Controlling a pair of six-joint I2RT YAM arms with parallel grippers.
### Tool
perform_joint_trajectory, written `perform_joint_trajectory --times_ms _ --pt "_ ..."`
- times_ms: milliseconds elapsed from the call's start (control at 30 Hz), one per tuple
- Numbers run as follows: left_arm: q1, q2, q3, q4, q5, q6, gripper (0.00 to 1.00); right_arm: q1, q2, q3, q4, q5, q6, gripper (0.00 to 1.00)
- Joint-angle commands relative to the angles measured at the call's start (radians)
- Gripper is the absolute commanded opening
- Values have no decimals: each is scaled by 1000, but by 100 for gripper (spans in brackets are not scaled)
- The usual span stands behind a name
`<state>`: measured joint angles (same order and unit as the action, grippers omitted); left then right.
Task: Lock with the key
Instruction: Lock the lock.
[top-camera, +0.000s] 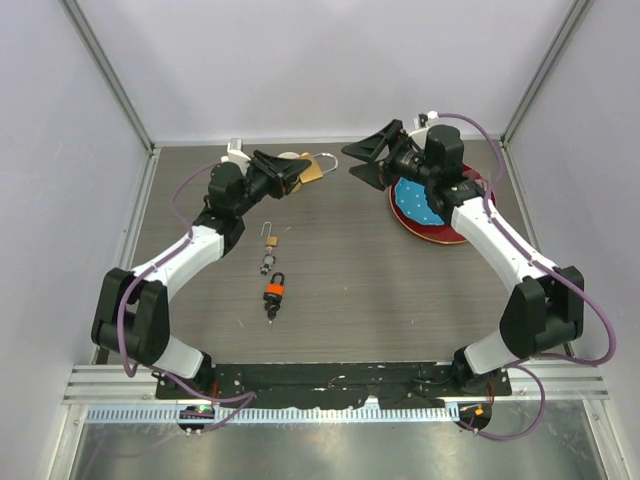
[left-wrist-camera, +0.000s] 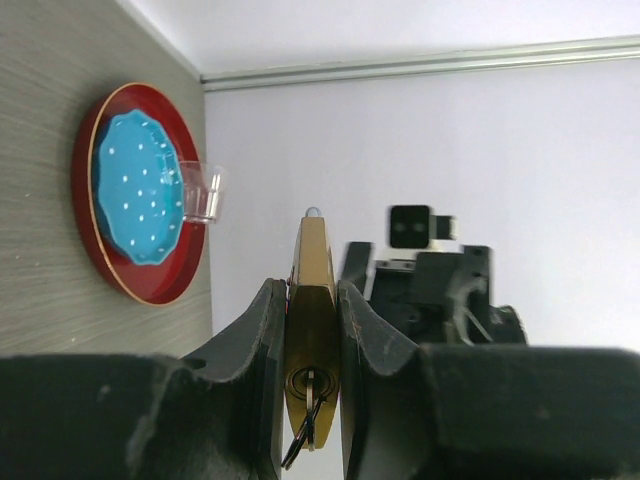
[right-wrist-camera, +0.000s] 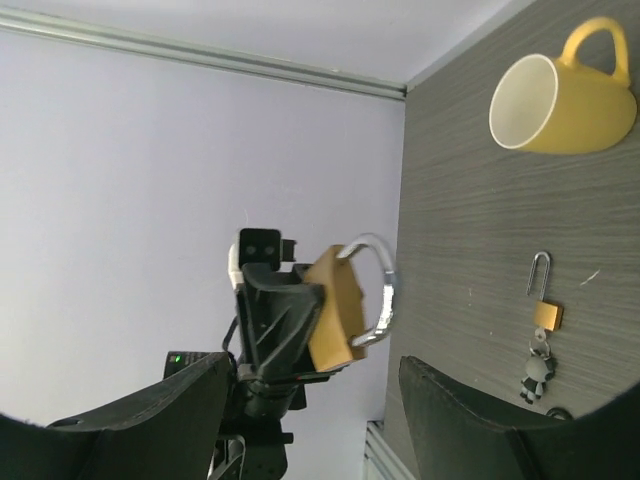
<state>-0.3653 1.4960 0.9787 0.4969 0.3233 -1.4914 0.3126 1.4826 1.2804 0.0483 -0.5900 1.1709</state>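
Note:
A brass padlock (left-wrist-camera: 312, 330) stands clamped between my left gripper's fingers (left-wrist-camera: 268, 320), its silver shackle (right-wrist-camera: 385, 290) pointing away from the wrist. A key (left-wrist-camera: 312, 386) sits in the keyhole on its underside, with a ring hanging from it. In the top view my left gripper (top-camera: 290, 172) holds the padlock (top-camera: 311, 171) raised at the back of the table. My right gripper (top-camera: 352, 161) faces it from the right, open and a short way off the shackle. In the right wrist view the held padlock (right-wrist-camera: 335, 310) shows between my wide-apart right fingers (right-wrist-camera: 150, 420).
A red plate (top-camera: 450, 232) with a blue plate (top-camera: 415, 200) on it lies under my right arm. A small padlock with keys (top-camera: 268, 243) and an orange-and-black object (top-camera: 275, 292) lie mid-table. A yellow mug (right-wrist-camera: 560, 100) lies at the back, and a clear cup (left-wrist-camera: 200, 192) is by the plates.

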Motion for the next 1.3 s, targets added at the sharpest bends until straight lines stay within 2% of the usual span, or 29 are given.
perform_joint_trajectory --times_ms 0,267,400,533,700,800,833,900,933,1000,1133,1267 --pt "-1 -71 69 178 -21 -23 0 3 27 -29 157 -24 116 74" --pt "-3 -63 104 180 13 -33 0 37 94 37 228 -30 160 73" --pt "-14 -46 103 218 8 -56 0 62 140 60 312 -33 226 65" --pt "-29 -23 135 229 16 -59 0 72 188 115 323 -16 236 59" --pt "-44 -13 144 235 5 -55 0 79 231 163 343 15 256 45" --pt "-52 -10 141 246 -7 -56 0 80 248 192 349 24 259 31" --pt "-52 -11 137 249 -13 -56 0 80 252 207 352 18 259 23" --pt "-52 -13 135 249 -15 -53 0 82 252 211 352 16 257 15" --pt "-50 -10 146 243 -6 -47 0 80 251 208 352 16 257 8" --pt "-52 -2 163 226 11 -37 0 79 252 209 352 13 256 2" --pt "-52 13 175 201 57 -27 1 80 252 240 288 -14 216 2" --pt "-50 -2 199 79 115 49 17 76 252 286 207 -62 139 2"
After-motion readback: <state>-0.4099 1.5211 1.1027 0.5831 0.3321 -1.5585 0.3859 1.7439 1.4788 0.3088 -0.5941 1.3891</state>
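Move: The left hand already grips the brass padlock, its open shackle pointing out ahead, about 3 cm forward and 5 cm to the right of that hand, at its height. From the open, empty right hand the shackle is some 7 cm left, 4 cm ahead and 4 cm lower. The yellow mug stands on the table about 15 cm ahead, 16 cm left and 28 cm below the right hand; the red plate lies about 9 cm ahead, 21 cm right and 32 cm below. The right hand dips about 2.5 cm, then swings left and forward, climbing as it goes, to end some 6 cm left and 4.5 cm forward of where it was, rolling about 10 degrees so its left side rises, while its wide-open fingers shut on the padlock's shackle and pinch it. The left hand keeps its grip on the body and brings the lock to meet it, rising about 7 cm and easing 2 cm right with a slight tilt. ##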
